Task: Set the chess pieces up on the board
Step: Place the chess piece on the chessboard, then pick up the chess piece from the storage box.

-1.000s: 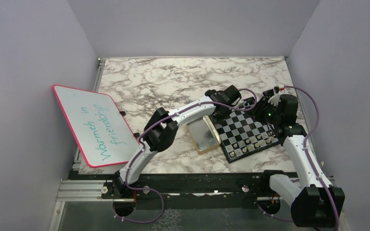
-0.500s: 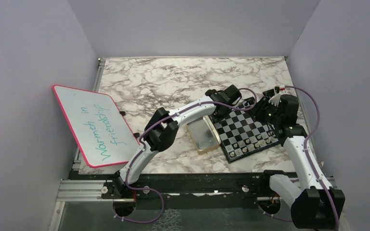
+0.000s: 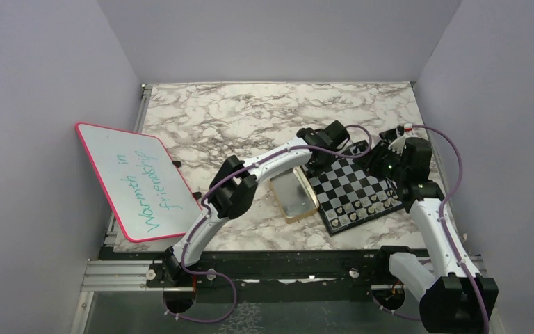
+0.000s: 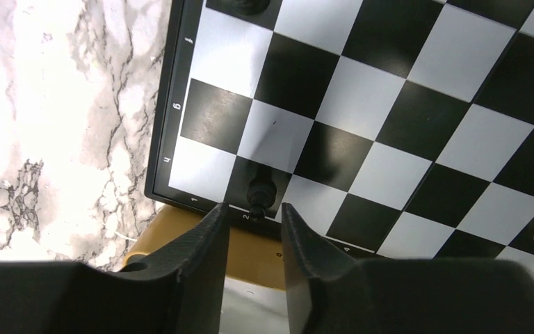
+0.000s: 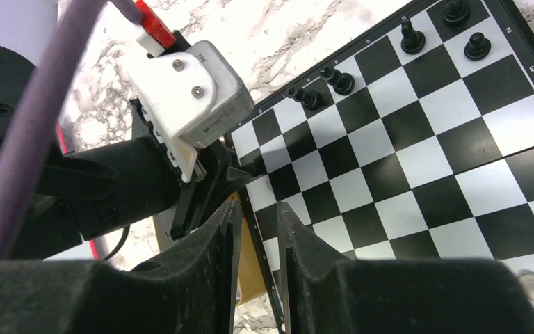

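Note:
The board lies at the right of the table, with several pale chess pieces along its near edge. In the left wrist view a black pawn stands upright on an edge square of the board. My left gripper is open just behind it, its fingertips either side of the pawn's top and apart from it. Several black pieces stand in the far rows. My right gripper hovers over the board's far right part, slightly open with nothing between its fingers. It is close to the left gripper.
A gold tin lies against the board's left side, under my left fingers. A pink-rimmed whiteboard leans at the table's left. The left wrist is near the board's far left corner, the right one at its far right side.
My left jaws have parted, and the black pawn now stands free on its square. Both arms have hardly shifted.

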Motion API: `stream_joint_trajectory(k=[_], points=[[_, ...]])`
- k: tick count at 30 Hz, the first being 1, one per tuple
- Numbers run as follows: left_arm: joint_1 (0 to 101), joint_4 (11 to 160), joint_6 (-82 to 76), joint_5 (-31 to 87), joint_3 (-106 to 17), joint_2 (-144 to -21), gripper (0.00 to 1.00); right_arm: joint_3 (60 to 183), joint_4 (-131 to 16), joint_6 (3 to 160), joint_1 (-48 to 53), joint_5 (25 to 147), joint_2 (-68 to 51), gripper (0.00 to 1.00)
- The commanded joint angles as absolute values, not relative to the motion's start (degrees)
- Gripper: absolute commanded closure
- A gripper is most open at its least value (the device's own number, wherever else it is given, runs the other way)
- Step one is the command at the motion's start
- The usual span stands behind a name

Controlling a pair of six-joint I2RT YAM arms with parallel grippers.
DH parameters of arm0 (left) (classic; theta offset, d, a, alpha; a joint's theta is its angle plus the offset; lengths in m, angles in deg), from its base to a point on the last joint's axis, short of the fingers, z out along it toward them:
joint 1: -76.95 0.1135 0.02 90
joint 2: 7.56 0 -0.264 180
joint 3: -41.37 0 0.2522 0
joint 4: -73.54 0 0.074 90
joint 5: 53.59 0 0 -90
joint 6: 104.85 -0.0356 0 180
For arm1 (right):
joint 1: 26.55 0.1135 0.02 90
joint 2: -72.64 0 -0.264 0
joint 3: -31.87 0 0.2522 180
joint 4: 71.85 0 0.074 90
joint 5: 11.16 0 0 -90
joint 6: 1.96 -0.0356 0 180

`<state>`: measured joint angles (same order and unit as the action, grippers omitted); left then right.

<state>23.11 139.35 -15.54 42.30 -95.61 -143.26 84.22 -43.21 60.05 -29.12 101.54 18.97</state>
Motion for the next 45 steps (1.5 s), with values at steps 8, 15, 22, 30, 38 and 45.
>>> stream_joint_trajectory(k=[8, 15, 22, 30, 38, 45], points=[[25.16, 138.84, -10.99, 43.47, -100.93, -139.07, 0.56, 87.12, -39.52, 57.99, -28.92, 96.81, 21.84, 0.70], [32.12, 129.44, -4.50, 35.57, -92.49, -128.66, 0.40, 89.66, -38.47, 56.56, -28.90, 91.87, 21.65, 0.70], [38.94, 118.08, -4.87, 30.83, -78.15, -115.46, 0.01, 91.61, -41.74, 55.79, -28.93, 87.11, 18.81, 0.69], [40.58, 114.88, -9.69, 29.81, -65.40, -101.81, 0.01, 95.73, -44.39, 60.13, -28.90, 76.45, 10.87, 0.66], [40.65, 102.79, -6.51, 24.09, -44.08, -86.06, 0.01, 101.44, -48.26, 69.02, -30.58, 63.90, -2.47, 0.65], [40.65, 102.52, -7.20, 18.90, -36.79, -79.79, 0.01, 106.01, -49.68, 72.60, -37.61, 66.02, -15.42, 0.65]])
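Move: The black chess piece stands on the board right between the left fingertips, its middle some 2 cm below; the empty gold tray lies about 7 cm back and 8 cm left of it. From the right hand, the black pieces in the right tray lie roughly 14 cm ahead, 16 cm right and 14 cm below; the chessboard's middle is about 1 cm back and 1 cm left, some 15 cm below. Left opens wide, withdrawing some 18 cm up and leftward; right reaches right and forward towards the tray's pieces. ##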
